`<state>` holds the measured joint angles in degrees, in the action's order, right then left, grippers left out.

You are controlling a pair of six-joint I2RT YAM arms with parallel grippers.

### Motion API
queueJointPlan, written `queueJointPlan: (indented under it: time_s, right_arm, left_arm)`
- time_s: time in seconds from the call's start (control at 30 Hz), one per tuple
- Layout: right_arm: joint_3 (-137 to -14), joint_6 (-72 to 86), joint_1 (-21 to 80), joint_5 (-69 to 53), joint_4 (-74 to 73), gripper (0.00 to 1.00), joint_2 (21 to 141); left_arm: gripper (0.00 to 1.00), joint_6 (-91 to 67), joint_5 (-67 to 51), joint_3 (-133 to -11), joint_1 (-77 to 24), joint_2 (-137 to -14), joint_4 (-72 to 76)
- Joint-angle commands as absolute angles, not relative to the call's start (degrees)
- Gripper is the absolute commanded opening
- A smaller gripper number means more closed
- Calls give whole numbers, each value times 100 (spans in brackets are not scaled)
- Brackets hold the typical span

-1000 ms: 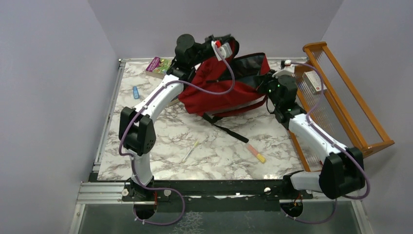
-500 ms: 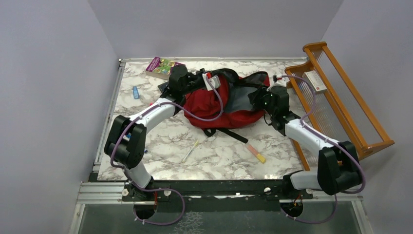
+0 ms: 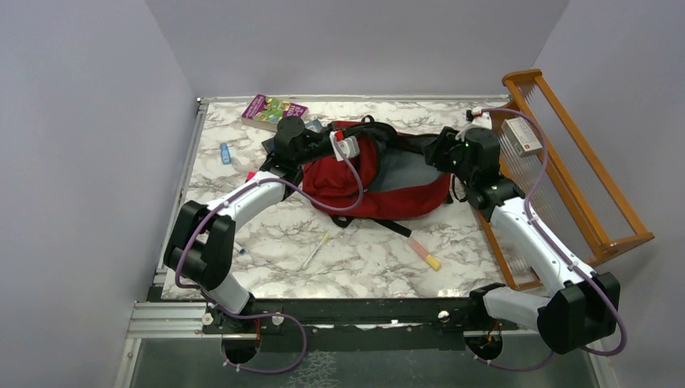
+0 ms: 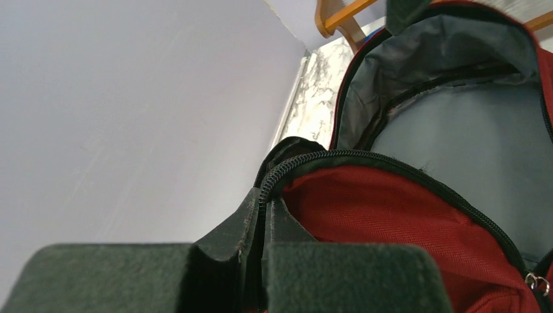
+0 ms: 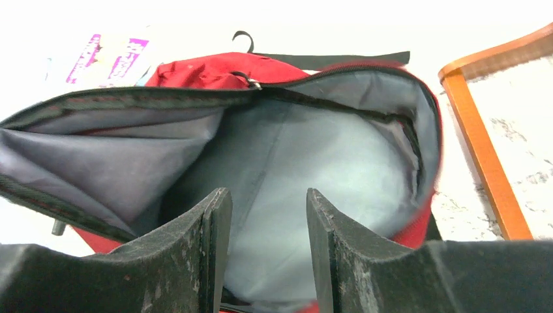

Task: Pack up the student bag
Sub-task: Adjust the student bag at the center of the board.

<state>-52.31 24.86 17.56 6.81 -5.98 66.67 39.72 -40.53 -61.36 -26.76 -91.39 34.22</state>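
The student bag, red with black zippers, lies on the marble table with its mouth open and the grey lining showing. My left gripper is at the bag's left upper edge. In the left wrist view this gripper is shut on the black zipper rim, beside the red fabric. My right gripper is at the bag's right end. In the right wrist view it stands open, nothing between its fingers, facing the grey inside.
A purple book lies at the back left, with a small blue object near the left edge. A thin white stick and an orange-yellow marker lie in front of the bag. A wooden rack holding a white box stands on the right.
The bag came down from a raised hold and its rim is still held up by my left gripper. My right gripper opened, let go of the bag's edge and drew back to the right. The left stayed shut.
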Motion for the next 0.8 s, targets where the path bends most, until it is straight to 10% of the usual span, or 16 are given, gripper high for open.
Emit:
queueJointPlan:
  time_s: [0.0, 0.4, 0.6, 0.77]
  right_arm:
    - [-5596, 2388, 1785, 162, -1082, 50, 6618]
    - [-5889, 3014, 1784, -1682, -81, 30, 8278]
    - [-6142, 3287, 1784, -1908, 381, 30, 8809]
    - [-6294, 3398, 1784, -1987, 395, 30, 9019]
  left_arm:
    - [0, 3858, -4372, -6052, -2748, -8916, 3612]
    - [0, 3675, -4430, -6224, -3050, -9105, 3612]
    - [51, 3352, -4323, -6158, -3195, -9077, 3612]
    - [72, 3112, -3899, -5786, -3386, -8750, 3612]
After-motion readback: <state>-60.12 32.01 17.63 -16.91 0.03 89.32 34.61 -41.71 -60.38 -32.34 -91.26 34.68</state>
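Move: The red bag's zippered flap edge is in the left hand's closed fingers; from the right hand it stands some 13 cm to the left, about 3 cm ahead and slightly higher. The bag body lies roughly 10 cm left of the right hand, 4 cm back and 14 cm below. The pink-yellow marker is about 25 cm back of the right hand, level with it sideways and 21 cm down. The bag's flap, still held at first, is taken about 5 cm right and back by the left hand, whose fingers then open wide and let go of the edge. Meanwhile the right hand, after a brief small lift, swings some 9 cm left and then dips into the bag's mouth behind the flap edge, easing slightly forward; it turns counter-clockwise, tips down and rolls, its part-open fingers narrowing. ##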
